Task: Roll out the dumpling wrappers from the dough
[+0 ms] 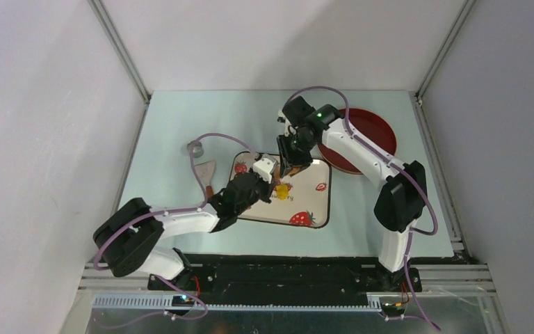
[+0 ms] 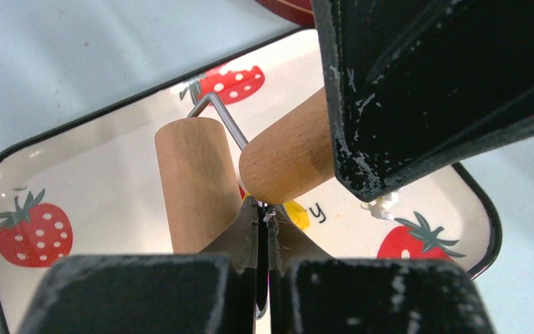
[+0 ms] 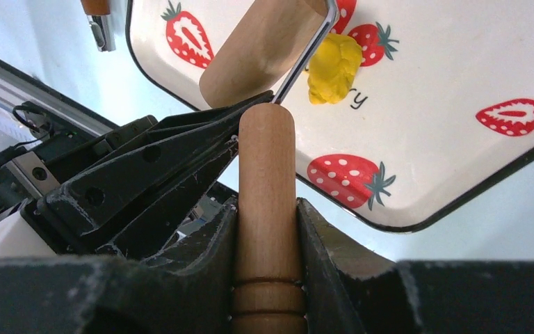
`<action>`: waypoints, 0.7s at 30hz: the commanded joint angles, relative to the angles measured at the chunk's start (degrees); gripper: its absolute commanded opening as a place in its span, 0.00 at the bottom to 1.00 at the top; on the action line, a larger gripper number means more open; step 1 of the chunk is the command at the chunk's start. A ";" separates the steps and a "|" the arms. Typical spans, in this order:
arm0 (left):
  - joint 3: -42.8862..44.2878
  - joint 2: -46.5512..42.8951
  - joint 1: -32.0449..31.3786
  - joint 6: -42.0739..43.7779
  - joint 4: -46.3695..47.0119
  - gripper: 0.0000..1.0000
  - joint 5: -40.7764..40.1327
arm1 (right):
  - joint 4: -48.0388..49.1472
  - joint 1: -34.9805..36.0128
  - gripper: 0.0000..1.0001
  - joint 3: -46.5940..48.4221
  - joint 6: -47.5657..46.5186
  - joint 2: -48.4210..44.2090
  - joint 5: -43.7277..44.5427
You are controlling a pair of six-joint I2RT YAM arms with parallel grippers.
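Observation:
The dough (image 3: 334,66) is a bright yellow lump in the middle of the strawberry-print tray (image 1: 316,202). It also shows as the yellow dough (image 1: 283,188) in the top view and the dough (image 2: 295,214) just past my left fingertips. A small wooden roller (image 3: 264,49) on a bent wire is held up above the tray. My right gripper (image 3: 267,202) is shut on the roller's wooden handle (image 3: 268,146). My left gripper (image 2: 264,212) is shut, its tips right under the handle's end (image 2: 288,163), beside the roller drum (image 2: 195,181). No dumpling wrappers are in view.
A red round dish (image 1: 368,132) stands at the back right, behind the right arm. Left of the tray lie a scraper with a wooden handle (image 1: 207,170) and a small metal ring cutter (image 1: 195,147). Both arms crowd over the tray's middle.

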 commanded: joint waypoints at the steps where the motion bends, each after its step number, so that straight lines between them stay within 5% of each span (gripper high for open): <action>1: 5.08 -1.68 -1.09 -0.95 4.65 0.00 2.71 | -2.75 -0.27 0.00 2.88 1.69 -2.16 -0.85; 9: 5.86 3.57 -2.62 -7.51 8.65 0.00 10.22 | -8.77 -1.86 0.00 1.24 0.02 -2.22 -1.01; 21: 3.70 8.49 -2.64 -11.11 13.20 0.00 8.74 | -6.61 -2.26 0.00 -1.35 -0.88 1.31 -2.50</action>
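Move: Beneath the roller both hands hold, the yellow dough lies mid-tray: roughly level with the left hand, about 3 cm to its right and 7 cm below. From the left hand, the red plate stands some 25 cm right and 16 cm ahead, and the spatula about 21 cm left and 1 cm ahead. From the right hand the dough is about 2 cm left, level fore and aft, and some 13 cm below. Carrying the lifted roller between them, both hands shift 4 to 5 cm right and nearly 2 cm back, bringing the barrel over the dough. After a slight rise at the start they sink about 2 cm towards it, both tipping some 10 degrees, right side up and fingertips down for the left. The left keeps its pinch on the wire frame, the right its grip on the handle. ##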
